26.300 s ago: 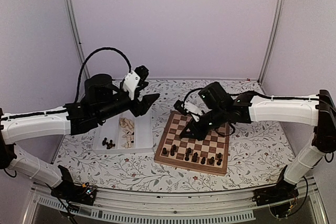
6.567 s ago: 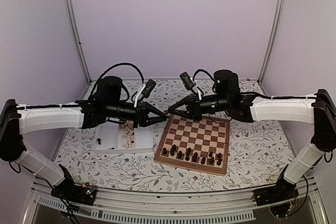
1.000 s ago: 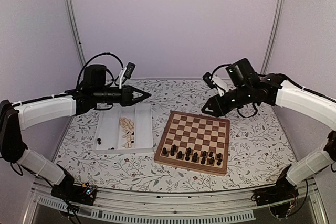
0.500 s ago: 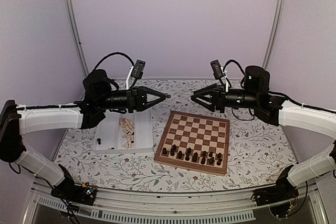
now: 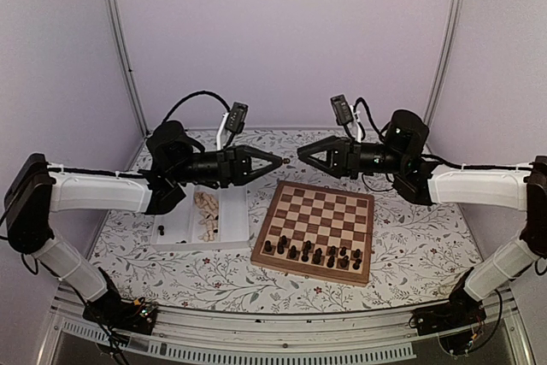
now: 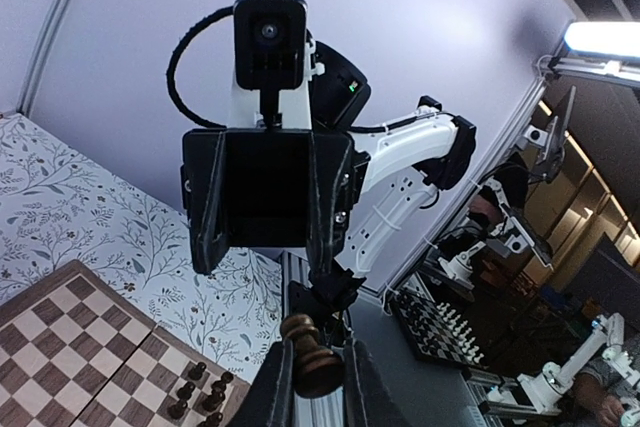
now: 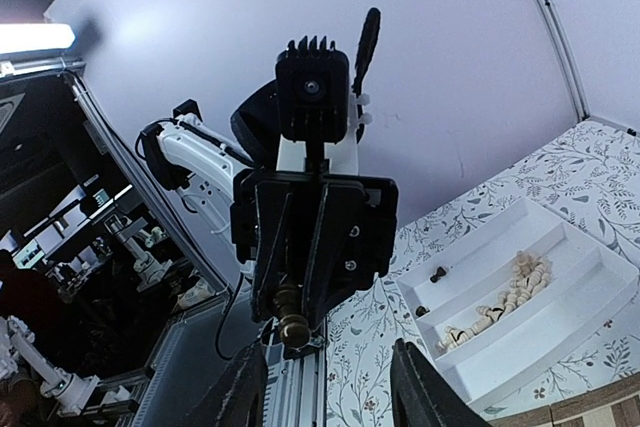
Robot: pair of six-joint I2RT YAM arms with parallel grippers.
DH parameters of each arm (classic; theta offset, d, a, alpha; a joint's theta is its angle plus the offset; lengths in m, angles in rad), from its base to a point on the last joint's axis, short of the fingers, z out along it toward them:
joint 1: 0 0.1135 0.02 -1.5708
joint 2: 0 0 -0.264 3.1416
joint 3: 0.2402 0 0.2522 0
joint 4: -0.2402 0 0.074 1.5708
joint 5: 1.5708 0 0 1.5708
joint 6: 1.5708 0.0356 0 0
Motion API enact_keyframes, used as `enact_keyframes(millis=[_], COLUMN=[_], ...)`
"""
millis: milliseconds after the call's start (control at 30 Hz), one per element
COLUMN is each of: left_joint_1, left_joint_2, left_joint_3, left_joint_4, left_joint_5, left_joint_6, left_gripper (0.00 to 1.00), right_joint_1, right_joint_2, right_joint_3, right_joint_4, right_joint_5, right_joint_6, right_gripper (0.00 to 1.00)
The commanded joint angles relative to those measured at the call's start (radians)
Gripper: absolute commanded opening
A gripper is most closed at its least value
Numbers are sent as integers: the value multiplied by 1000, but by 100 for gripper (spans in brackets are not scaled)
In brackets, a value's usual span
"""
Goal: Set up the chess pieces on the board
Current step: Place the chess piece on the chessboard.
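Observation:
My left gripper (image 5: 276,161) is shut on a dark brown chess piece (image 6: 310,355), held in the air over the table beyond the board's (image 5: 320,211) far-left corner. My right gripper (image 5: 302,156) faces it tip to tip, a small gap away, open and empty. In the right wrist view that same chess piece (image 7: 293,325) sticks out of the left fingers, above and between my right fingertips (image 7: 245,387). Several dark chess pieces (image 5: 312,254) stand in the board's two near rows.
A white three-compartment tray (image 5: 175,203) lies left of the board. Pale pieces (image 5: 205,215) are heaped in its middle compartment and two dark pieces (image 5: 160,230) lie in its left one. Floral cloth covers the table.
Both arms have swung toward each other above the table. The left gripper carried the dark piece rightward; the right gripper rose and its jaws widened.

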Motion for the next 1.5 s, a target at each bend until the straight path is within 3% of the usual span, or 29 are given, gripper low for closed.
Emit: enact_keyframes(millis=[0,233,767,1100,1233,1300,1367,1467], left_joint_1=[-13,-15,-15,-15,-13,-10,-1,18], left_joint_2=[30,62,104,120,102,70,28,-39], left_joint_3=[9,17,29,37,44,54,85,191], left_joint_4=[78,99,124,85,-31,-127,-283,-662], left_joint_5=[-6,-6,-8,-42,-102,-130,-151,-252], left_joint_6=[-24,-41,-64,-61,-7,48,143,371], left_gripper=[6,6,6,10,26,34,38,41], right_joint_1=[23,34,45,49,48,48,48,48], right_joint_2=[35,55,100,107,78,55,28,-17], right_joint_3=[11,24,43,37,33,62,99,183], right_joint_4=[82,91,120,122,42,-112,-279,-558], right_joint_5=[-41,-48,-74,-62,2,56,121,237], right_joint_6=[61,68,90,96,54,-1,-94,-242], right_gripper=[45,43,28,10,7,6,6,6])
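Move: The dark chess piece is in the left fingers, its middle some 2 cm to their right. The right gripper's fingertips, where it is headed, are about 6 cm to the left hand's right and 2 cm ahead, level. From the right hand the chess piece lies about 4 cm left and 2 cm back, level. From the right hand, the chessboard's middle is roughly 6 cm ahead, 5 cm right and 23 cm below, and the set-up dark pieces are about 1 cm back, 5 cm right and 21 cm below. The chess piece is passed across in the air: the open right hand slides about 2 cm left, edging back and sinking 2 cm, and its fingers close around the free end, while the left hand eases right, forward and down to meet it. The left fingers then open, and both hands swing forward and down together some 2 cm, left hand rolling slightly. ##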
